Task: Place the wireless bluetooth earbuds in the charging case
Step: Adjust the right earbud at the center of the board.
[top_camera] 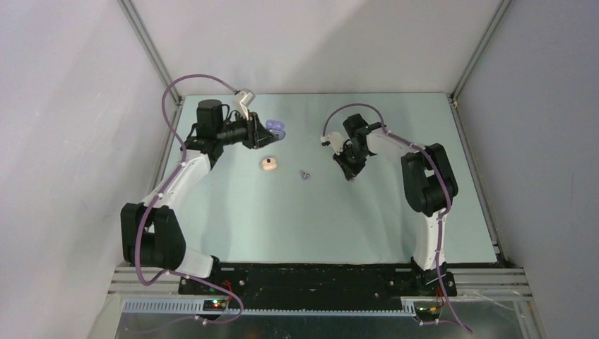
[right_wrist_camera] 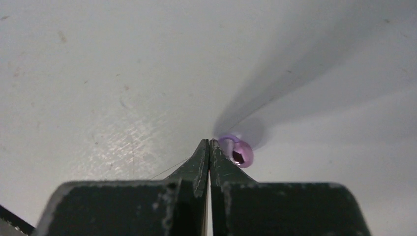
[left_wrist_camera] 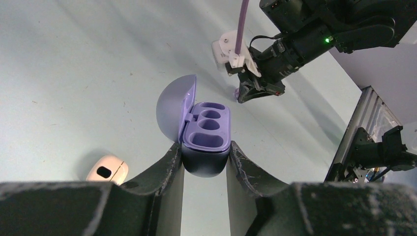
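Observation:
My left gripper (left_wrist_camera: 204,147) is shut on the base of the purple charging case (left_wrist_camera: 207,133). The case is held above the table with its lid (left_wrist_camera: 173,109) swung open and its sockets empty. In the top view the charging case (top_camera: 276,128) sits at the back left, at my left gripper (top_camera: 264,133). My right gripper (right_wrist_camera: 209,143) is shut, tips down at the table, with nothing between its fingers. A purple earbud (right_wrist_camera: 240,153) lies against the outside of its right finger. Another purple earbud (top_camera: 305,174) lies on the table left of my right gripper (top_camera: 350,176).
A cream-white case (top_camera: 268,164) lies on the table between the arms, nearer the left one; it also shows in the left wrist view (left_wrist_camera: 107,170). White walls and metal frame posts (top_camera: 148,49) close in the table at the back and sides.

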`<state>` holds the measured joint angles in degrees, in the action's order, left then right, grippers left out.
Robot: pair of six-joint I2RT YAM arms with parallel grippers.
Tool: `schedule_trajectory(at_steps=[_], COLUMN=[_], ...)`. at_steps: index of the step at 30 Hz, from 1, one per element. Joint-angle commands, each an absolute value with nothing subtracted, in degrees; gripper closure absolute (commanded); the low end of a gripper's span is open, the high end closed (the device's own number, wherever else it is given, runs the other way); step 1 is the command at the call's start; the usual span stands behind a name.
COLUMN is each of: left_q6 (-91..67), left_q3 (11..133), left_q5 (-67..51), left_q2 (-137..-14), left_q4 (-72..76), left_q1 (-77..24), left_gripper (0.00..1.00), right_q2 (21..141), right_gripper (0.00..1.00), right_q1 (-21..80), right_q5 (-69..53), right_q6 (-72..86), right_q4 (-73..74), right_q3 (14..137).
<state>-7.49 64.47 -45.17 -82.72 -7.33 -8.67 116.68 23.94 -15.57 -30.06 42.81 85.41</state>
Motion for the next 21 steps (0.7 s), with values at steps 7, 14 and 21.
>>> schedule_trajectory(at_steps=[7,14,21], left_q6=[-4.7,-2.9,-1.4], left_q3=[66.2,67.0,67.4], left_q5=[-48.2,-45.7,-43.7], left_q2=[-83.2,-82.4,-81.3], left_q4=[-5.3,-9.1,-13.7], left_q1=[-8.8,-8.8,-8.8], left_gripper=[1.0,1.0,0.99], right_q2=[103.0,109.4,112.5], right_gripper=[0.96,0.89,0.64], right_q1=[18.8,21.4,23.3], right_q5=[-53.7,-28.4,-29.7], right_q6=[-69.0,-33.1,-24.7], right_q4=[55.9,45.9,49.0], right_q3=[80.7,86.7,88.8])
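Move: The right earbud lies almost at the right gripper's shut fingertips, roughly 1 cm ahead, 1 cm to the right and 1 cm below. The other earbud is some 13 cm to this gripper's left and 2 cm farther out; the peach case lies about 24 cm to its left and 6 cm ahead. From the left gripper, the right earbud is about 21 cm to the right, 1 cm back and 23 cm below. Lift the right gripper off the right earbud with its fingers shut, about 8 cm up, 5 cm back and slightly left, turning counter-clockwise and raising its left side. Then sink some 4 cm and come 3 cm forward, undoing most of the turn while the fingers open to a third. Keep the purple case in the left gripper, letting it sink slightly. ##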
